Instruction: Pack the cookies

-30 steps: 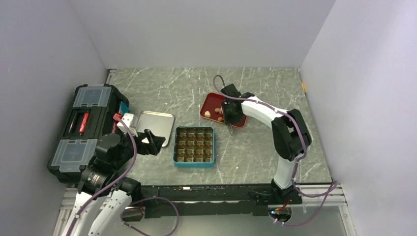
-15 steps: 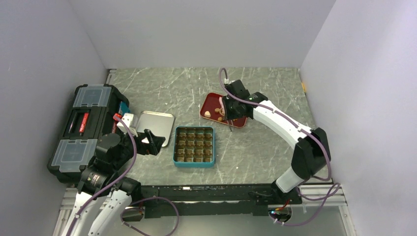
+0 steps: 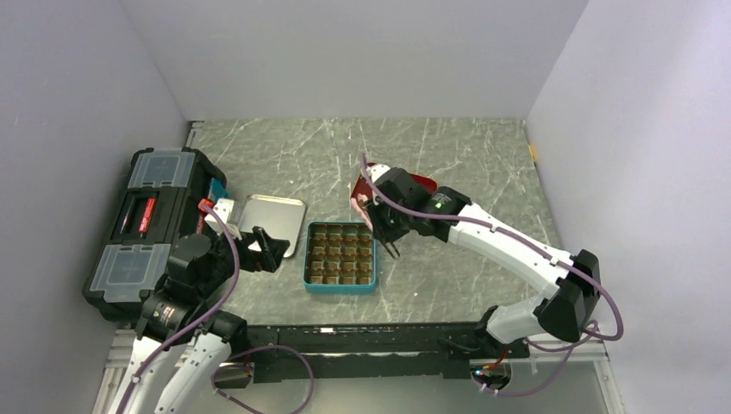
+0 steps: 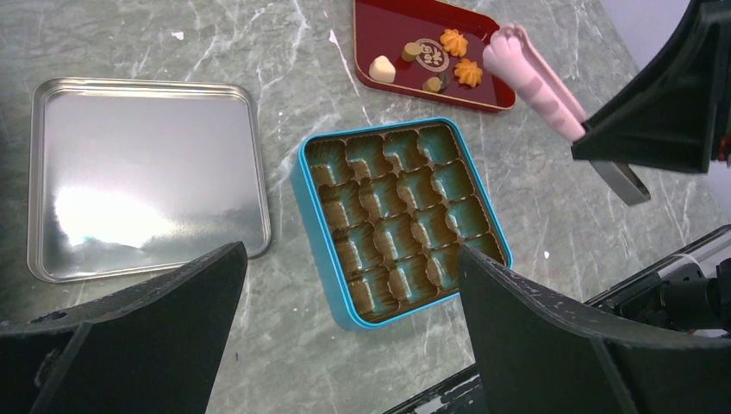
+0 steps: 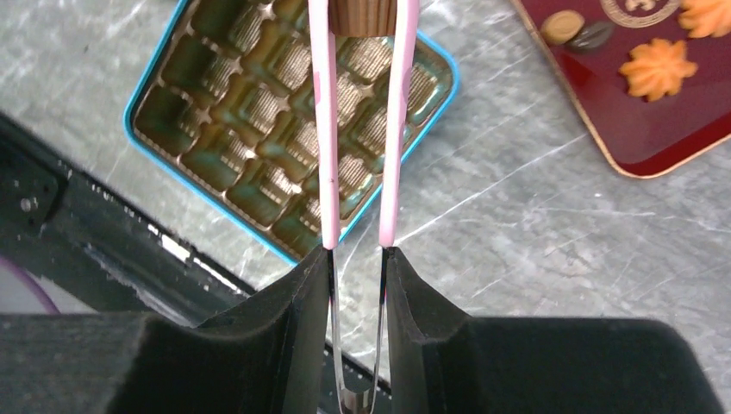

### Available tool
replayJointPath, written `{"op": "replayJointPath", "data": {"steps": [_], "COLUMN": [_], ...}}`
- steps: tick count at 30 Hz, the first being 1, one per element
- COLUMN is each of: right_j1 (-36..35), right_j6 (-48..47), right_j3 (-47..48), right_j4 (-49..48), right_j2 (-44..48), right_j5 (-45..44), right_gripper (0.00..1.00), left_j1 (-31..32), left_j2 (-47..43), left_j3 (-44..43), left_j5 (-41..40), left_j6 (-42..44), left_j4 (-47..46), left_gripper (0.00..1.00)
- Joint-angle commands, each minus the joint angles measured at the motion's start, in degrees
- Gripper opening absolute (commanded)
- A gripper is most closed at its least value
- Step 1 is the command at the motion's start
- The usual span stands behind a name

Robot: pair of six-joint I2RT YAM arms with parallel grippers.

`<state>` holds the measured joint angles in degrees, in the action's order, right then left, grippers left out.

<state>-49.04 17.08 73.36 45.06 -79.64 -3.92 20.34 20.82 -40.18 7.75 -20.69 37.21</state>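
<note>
My right gripper (image 5: pixel 356 259) is shut on thin pink tongs (image 5: pixel 326 129). The tongs pinch a ridged brown cookie (image 5: pixel 362 15) above the far right part of the teal tin (image 5: pixel 152 76). In the top view this gripper (image 3: pixel 384 226) hovers at the tin's (image 3: pixel 307 259) far right corner. The other cookies lie in the red tray (image 4: pixel 371 34): two orange flowers (image 4: pixel 453 40), a cream lump (image 4: pixel 382 68), a round dark-brown one (image 4: pixel 429 53) and small pieces (image 4: pixel 434 84). My left gripper (image 4: pixel 345 345) is open and empty, left of the tin in the top view (image 3: pixel 269 250).
A silver tin lid (image 4: pixel 138 172) lies flat left of the tin. A black toolbox (image 3: pixel 151 228) stands at the left edge. The red tray (image 3: pixel 424 184) sits behind the right arm. Walls close the sides and back.
My right arm has swung from over the red tray leftward and nearer, to the tin, carrying the tongs. The left arm has not moved.
</note>
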Motion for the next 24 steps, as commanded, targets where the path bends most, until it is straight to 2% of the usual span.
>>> {"op": "replayJointPath", "data": {"steps": [1,11,24], "right_j1": [-4.45,-14.59,-17.69], "right_j6": [-0.54,1.96,3.66], "right_j3": [-0.54,-3.6,-4.51], "right_j4": [2.88,3.67,-0.38], "right_j2": [1.74,-0.37,-4.38], "right_j5": [-0.39,-0.97,-0.21], "right_gripper": [0.16,0.16,0.15], "left_j1": [-0.32,-0.3,-0.32], "left_j2": [0.17,0.18,0.3], "left_j3": [-1.12,-1.0,-1.1], "left_j5": [0.9,1.22,1.24], "left_j6": [-0.14,-0.07,-0.07], "left_j4": [-1.26,-1.44,-1.37], "left_gripper": [0.99,0.99,0.99]}}
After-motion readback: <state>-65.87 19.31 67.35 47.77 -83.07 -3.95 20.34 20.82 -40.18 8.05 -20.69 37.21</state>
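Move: The right hand holds the pink-tipped tongs with a brown cookie. The middle of the teal box with its brown insert lies about 10 cm to its left, almost level with it fore and aft (about 1 cm ahead) and some 16 cm lower. The red tray is roughly 20 cm ahead and 5 cm to the right, the silver tray about 11 cm ahead and 29 cm left, both about 18 cm down. From the idle left hand, the box lies some 6 cm ahead, 13 cm right and 20 cm below. Still gripping the tongs with the brown cookie pinched between their arms, the right hand draws back about 10 cm from the red tray, bringing the forward-left-pointing tips over the teal box. It sinks some 6 cm, mostly in the later half, while turning around 15 degrees counter-clockwise and rolling slightly left side down. The finger opening stays as it was. ##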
